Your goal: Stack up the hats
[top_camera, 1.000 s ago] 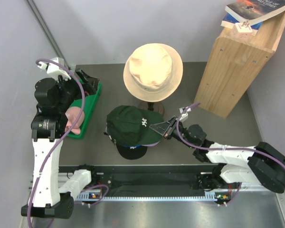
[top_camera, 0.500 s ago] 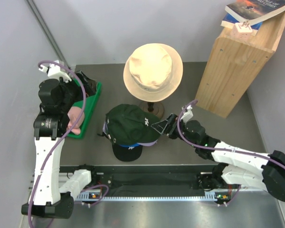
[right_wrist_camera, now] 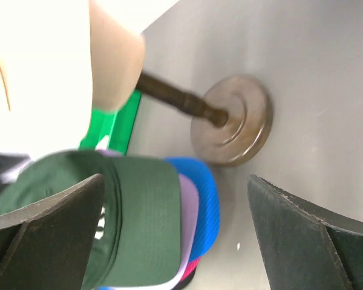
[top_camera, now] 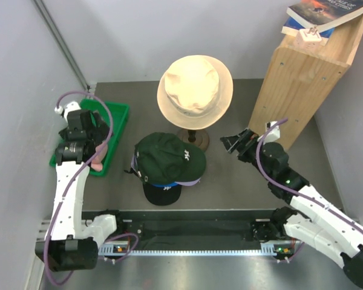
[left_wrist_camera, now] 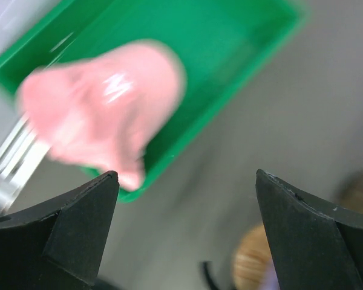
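Note:
A stack of caps stands mid-table with a dark green cap (top_camera: 169, 158) on top and a black brim (top_camera: 162, 193) sticking out at the front. In the right wrist view the green brim (right_wrist_camera: 139, 223) lies over lavender (right_wrist_camera: 189, 211), blue (right_wrist_camera: 207, 199) and magenta (right_wrist_camera: 192, 270) brims. A light pink cap (top_camera: 98, 163) lies in the green tray (top_camera: 115, 115); the left wrist view shows the cap (left_wrist_camera: 103, 103) blurred. My left gripper (top_camera: 95, 140) is open and empty above the tray (left_wrist_camera: 186, 175). My right gripper (top_camera: 235, 142) is open and empty, right of the stack (right_wrist_camera: 175, 178).
A beige bucket hat (top_camera: 195, 90) sits on a stand whose round base (top_camera: 198, 140) is just behind the stack and shows in the right wrist view (right_wrist_camera: 233, 127). A tall wooden box (top_camera: 302, 78) with books (top_camera: 327, 12) stands at the back right. A rail (top_camera: 187, 232) runs along the near edge.
My right gripper let go of the dark green cap's brim and pulled back to the right. The green cap now rests on the stack. My left arm swung left and back over the tray.

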`<action>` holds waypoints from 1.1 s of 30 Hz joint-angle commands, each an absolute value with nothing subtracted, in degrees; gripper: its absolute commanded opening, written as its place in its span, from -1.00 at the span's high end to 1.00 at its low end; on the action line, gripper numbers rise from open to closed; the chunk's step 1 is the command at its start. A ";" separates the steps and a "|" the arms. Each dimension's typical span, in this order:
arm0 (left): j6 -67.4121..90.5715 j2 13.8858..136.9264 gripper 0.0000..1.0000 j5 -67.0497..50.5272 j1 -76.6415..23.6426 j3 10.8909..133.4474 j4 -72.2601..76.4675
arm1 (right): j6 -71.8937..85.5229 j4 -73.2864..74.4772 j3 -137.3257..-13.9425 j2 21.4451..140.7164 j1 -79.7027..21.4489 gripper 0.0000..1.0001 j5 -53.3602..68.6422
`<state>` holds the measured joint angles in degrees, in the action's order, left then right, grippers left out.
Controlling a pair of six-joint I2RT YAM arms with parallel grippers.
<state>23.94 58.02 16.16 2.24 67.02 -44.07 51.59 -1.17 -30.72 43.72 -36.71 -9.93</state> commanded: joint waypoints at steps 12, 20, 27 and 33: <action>30.76 61.52 -0.98 20.65 15.02 46.76 -27.61 | 47.02 -2.89 -41.04 52.46 -17.15 -0.98 12.03; 29.00 69.76 -0.80 21.52 17.22 45.44 -16.88 | 45.09 -6.15 -43.59 57.12 -13.62 -0.98 14.50; 26.72 76.55 0.24 21.27 17.93 48.59 -14.06 | 39.38 -5.19 -50.27 62.66 -12.92 -0.97 13.97; 23.38 76.47 1.00 21.10 17.93 51.58 -12.92 | 39.11 -5.01 -52.03 64.77 -11.87 -0.97 14.41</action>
<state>26.09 77.43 20.62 17.58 47.20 -17.91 41.08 -2.72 -48.90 63.88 -13.17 13.65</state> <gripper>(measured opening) 0.039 0.990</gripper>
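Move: The pink cap lies crumpled in the green tray, about 12 cm to the left gripper's left, 5 cm ahead and some 18 cm below. The tray's middle is about 8 cm ahead, 10 cm left and 20 cm down. The cap stack, green cap on top, stands about 22 cm to that gripper's right, level with it fore and aft and 13 cm lower. From the right gripper, the pink cap is roughly 54 cm left, neither ahead nor back, and 15 cm down. Bring the open left gripper down about 17 cm and left some 10 cm into the tray, swinging slightly back first, then forward again, while turning about 20 degrees counter-clockwise and tipping farther down. Close it on the pink cap's near edge, pinching a fold, and begin to rise. Draw the open right gripper forward about 10 cm, slightly right and up, away from the cap stack. ##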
